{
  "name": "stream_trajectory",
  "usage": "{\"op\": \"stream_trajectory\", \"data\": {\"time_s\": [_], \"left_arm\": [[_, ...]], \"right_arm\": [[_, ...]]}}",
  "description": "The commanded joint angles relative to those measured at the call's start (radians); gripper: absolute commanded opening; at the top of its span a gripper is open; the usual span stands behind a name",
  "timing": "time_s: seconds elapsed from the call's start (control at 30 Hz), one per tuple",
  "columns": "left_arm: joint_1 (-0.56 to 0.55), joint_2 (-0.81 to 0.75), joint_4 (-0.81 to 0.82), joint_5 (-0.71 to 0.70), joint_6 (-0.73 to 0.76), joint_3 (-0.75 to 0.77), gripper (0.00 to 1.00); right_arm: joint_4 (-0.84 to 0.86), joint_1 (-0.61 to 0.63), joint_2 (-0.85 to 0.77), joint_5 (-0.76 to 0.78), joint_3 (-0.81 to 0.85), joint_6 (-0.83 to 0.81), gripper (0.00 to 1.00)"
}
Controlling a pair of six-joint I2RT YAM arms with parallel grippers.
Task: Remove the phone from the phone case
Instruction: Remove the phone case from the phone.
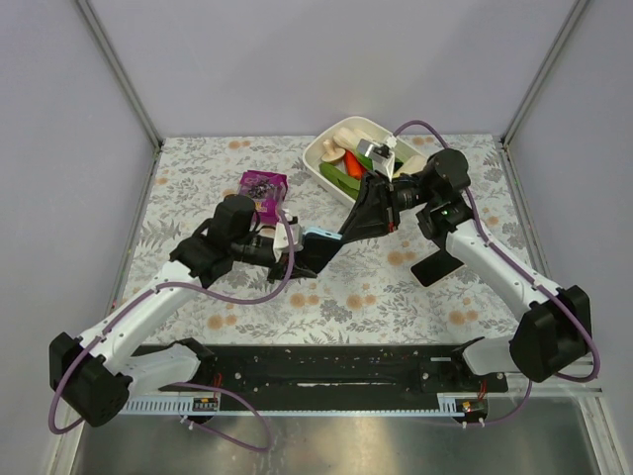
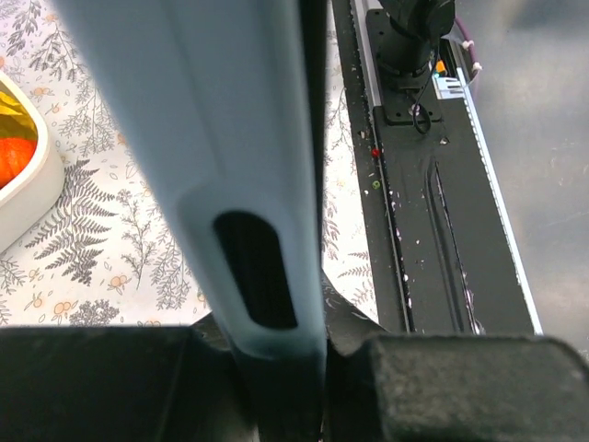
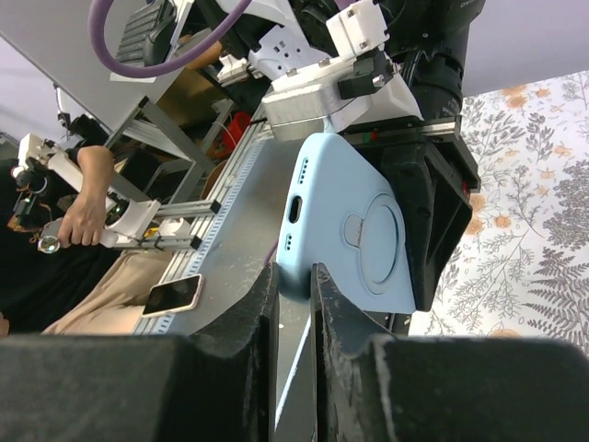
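Note:
The light blue phone case hangs above the middle of the table, held between both arms. My left gripper is shut on one end of the case, whose long cutout shows only black. My right gripper comes from the other side. In the right wrist view its jaws pinch the bottom corner of the case, next to the charging port. A dark edge runs along the case's side in the left wrist view. I cannot tell whether that is the phone.
A white bin of toy vegetables stands at the back, right of centre. A purple box sits behind the left arm. A flat black slab lies on the table under the right arm. A black rail runs along the near edge.

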Motion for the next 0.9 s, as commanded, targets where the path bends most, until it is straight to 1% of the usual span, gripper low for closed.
{"op": "stream_trajectory", "data": {"time_s": [0.0, 0.2, 0.27, 0.37, 0.4, 0.47, 0.5, 0.53, 0.6, 0.63, 0.73, 0.83, 0.87], "left_arm": [[-0.039, -0.014, -0.011, -0.070, 0.114, 0.060, 0.00], [-0.049, -0.019, -0.019, -0.087, 0.100, 0.072, 0.00], [-0.052, -0.022, -0.019, -0.082, 0.099, 0.070, 0.00], [-0.055, -0.024, -0.021, -0.081, 0.085, 0.070, 0.00], [-0.055, -0.021, -0.022, -0.082, 0.073, 0.072, 0.00], [-0.055, -0.016, -0.021, -0.090, 0.047, 0.070, 0.00], [-0.053, -0.016, 0.004, -0.099, 0.022, 0.061, 0.00], [-0.052, -0.016, 0.016, -0.105, -0.001, 0.055, 0.00], [-0.041, -0.017, 0.050, -0.102, -0.036, 0.037, 0.00], [-0.032, -0.019, 0.076, -0.093, -0.063, 0.026, 0.00], [0.003, -0.016, 0.165, -0.047, -0.172, -0.003, 0.00], [0.023, -0.014, 0.188, -0.004, -0.212, -0.006, 0.00], [0.028, -0.016, 0.205, 0.019, -0.232, -0.011, 0.00]], "right_arm": [[0.035, 0.030, 0.013, 0.035, 0.012, 0.055, 0.02], [0.013, 0.030, 0.024, 0.043, 0.012, 0.031, 0.01], [-0.083, 0.030, 0.017, 0.054, 0.025, -0.036, 0.01], [-0.290, 0.030, 0.008, 0.084, 0.057, -0.196, 0.01], [-0.344, 0.029, 0.001, 0.100, 0.068, -0.250, 0.03], [-0.541, 0.029, -0.012, 0.138, 0.111, -0.404, 0.09], [-0.683, 0.029, -0.021, 0.178, 0.137, -0.508, 0.20], [-0.773, 0.027, -0.035, 0.211, 0.160, -0.587, 0.27], [-0.891, 0.029, -0.059, 0.268, 0.194, -0.701, 0.39], [-0.930, 0.029, -0.068, 0.285, 0.208, -0.736, 0.42], [-0.999, 0.029, -0.105, 0.330, 0.220, -0.793, 0.49], [-1.022, 0.029, -0.139, 0.371, 0.217, -0.816, 0.48], [-1.025, 0.029, -0.142, 0.377, 0.216, -0.847, 0.47]]}}
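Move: Pinched by the right fingers at one corner of its charging-port end, the phone case with the phone inside has its middle about 6 cm below that hand, 4 cm to its left and 1 cm back. From the left hand, which grips the other end, the middle is some 6 cm up, 5 cm right and level. The loose dark phone lies about 27 cm right of the right hand, 16 cm ahead and 37 cm down; the vegetable bin roughly 48 cm ahead, 7 cm right. Keeping its pinch on the case's corner, the right hand first sinks about 1.5 cm, then spreads its fingers to roughly half open, lets go of the corner, and eases forward with some 15 degrees of clockwise swing, one fingertip staying close beside the corner. The left hand keeps its grip, dipping about 1 cm before drifting forward by a similar amount. ##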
